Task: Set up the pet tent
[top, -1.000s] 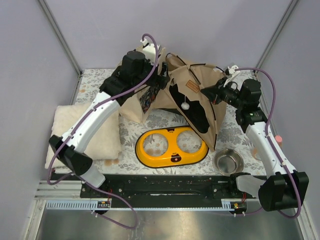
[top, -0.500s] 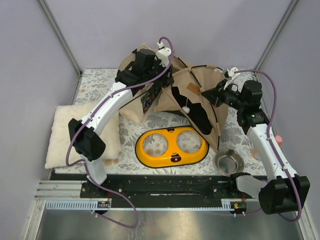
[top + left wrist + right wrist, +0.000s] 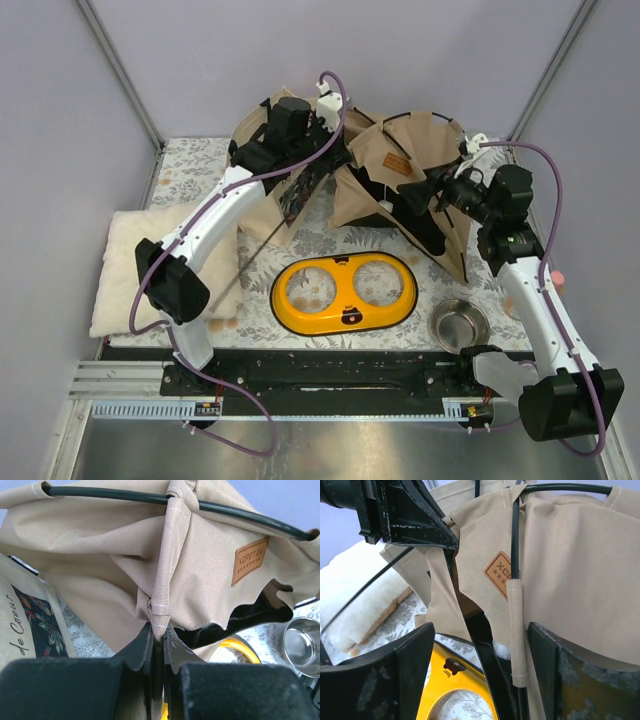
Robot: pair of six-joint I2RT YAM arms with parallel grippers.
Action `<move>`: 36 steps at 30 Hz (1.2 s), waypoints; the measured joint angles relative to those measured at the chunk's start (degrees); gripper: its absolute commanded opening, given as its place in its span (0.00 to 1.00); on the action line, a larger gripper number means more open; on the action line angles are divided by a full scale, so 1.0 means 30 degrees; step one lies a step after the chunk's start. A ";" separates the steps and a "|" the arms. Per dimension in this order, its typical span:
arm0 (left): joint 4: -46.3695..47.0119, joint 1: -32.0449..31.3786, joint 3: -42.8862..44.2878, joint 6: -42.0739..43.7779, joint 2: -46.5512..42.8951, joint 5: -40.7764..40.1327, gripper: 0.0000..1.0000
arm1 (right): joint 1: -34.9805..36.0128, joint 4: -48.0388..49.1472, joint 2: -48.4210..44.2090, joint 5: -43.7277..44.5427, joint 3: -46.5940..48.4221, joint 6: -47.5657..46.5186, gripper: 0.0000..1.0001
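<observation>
The pet tent [image 3: 400, 160] is a slack tan canvas heap with black poles at the back middle of the table. My left gripper [image 3: 333, 150] is over its left side, shut on a tan canvas sleeve [image 3: 159, 615] that hangs from a black pole [image 3: 125, 495]. The brown label patch [image 3: 250, 560] shows to the right of it. My right gripper [image 3: 418, 195] is at the tent's right front, open. One canvas pole sleeve [image 3: 519, 630] hangs between its fingers [image 3: 547, 670], close to the right one. The white pompom [image 3: 502, 650] peeks out below the canvas edge.
A yellow double feeder [image 3: 345, 292] lies in front of the tent and a steel bowl [image 3: 457, 324] is to its right. The beige tote bag [image 3: 285, 205] leans left of the tent. A cream pillow [image 3: 130, 270] lies along the table's left side.
My left gripper reached onto the tent and shut on the canvas sleeve. My right gripper opened and let go of the canvas. The tent's top has risen and shifted right.
</observation>
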 measured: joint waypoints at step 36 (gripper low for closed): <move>0.7672 -0.3942 -0.3053 -0.3432 -0.1974 -0.8291 0.00 | 0.0015 -0.9588 -0.5202 1.0142 0.4801 0.6994 0.99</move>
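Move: My left hand already grips the tent's fabric-sleeved corner with its pole; the tent's leather patch sits about 10 cm to the right, nearly level and 1 cm nearer the base, with the shop bag some 13 cm to the left and 15 cm lower. From my right hand, its parted fingers still astride a sleeved pole, the patch is roughly 8 cm ahead, 5 cm left and 4 cm higher; the yellow feeder lies about 17 cm back, 15 cm left and 28 cm below. I finish spreading my right fingers and free them from the sleeved pole, rising about 8 cm and swinging right, away from the tent, then drawing back while the wrist turns some 30 degrees clockwise. My left hand keeps its pinch and lifts the tent corner, shifting a little right, then easing down slightly as its fingertips tilt up towards level. ##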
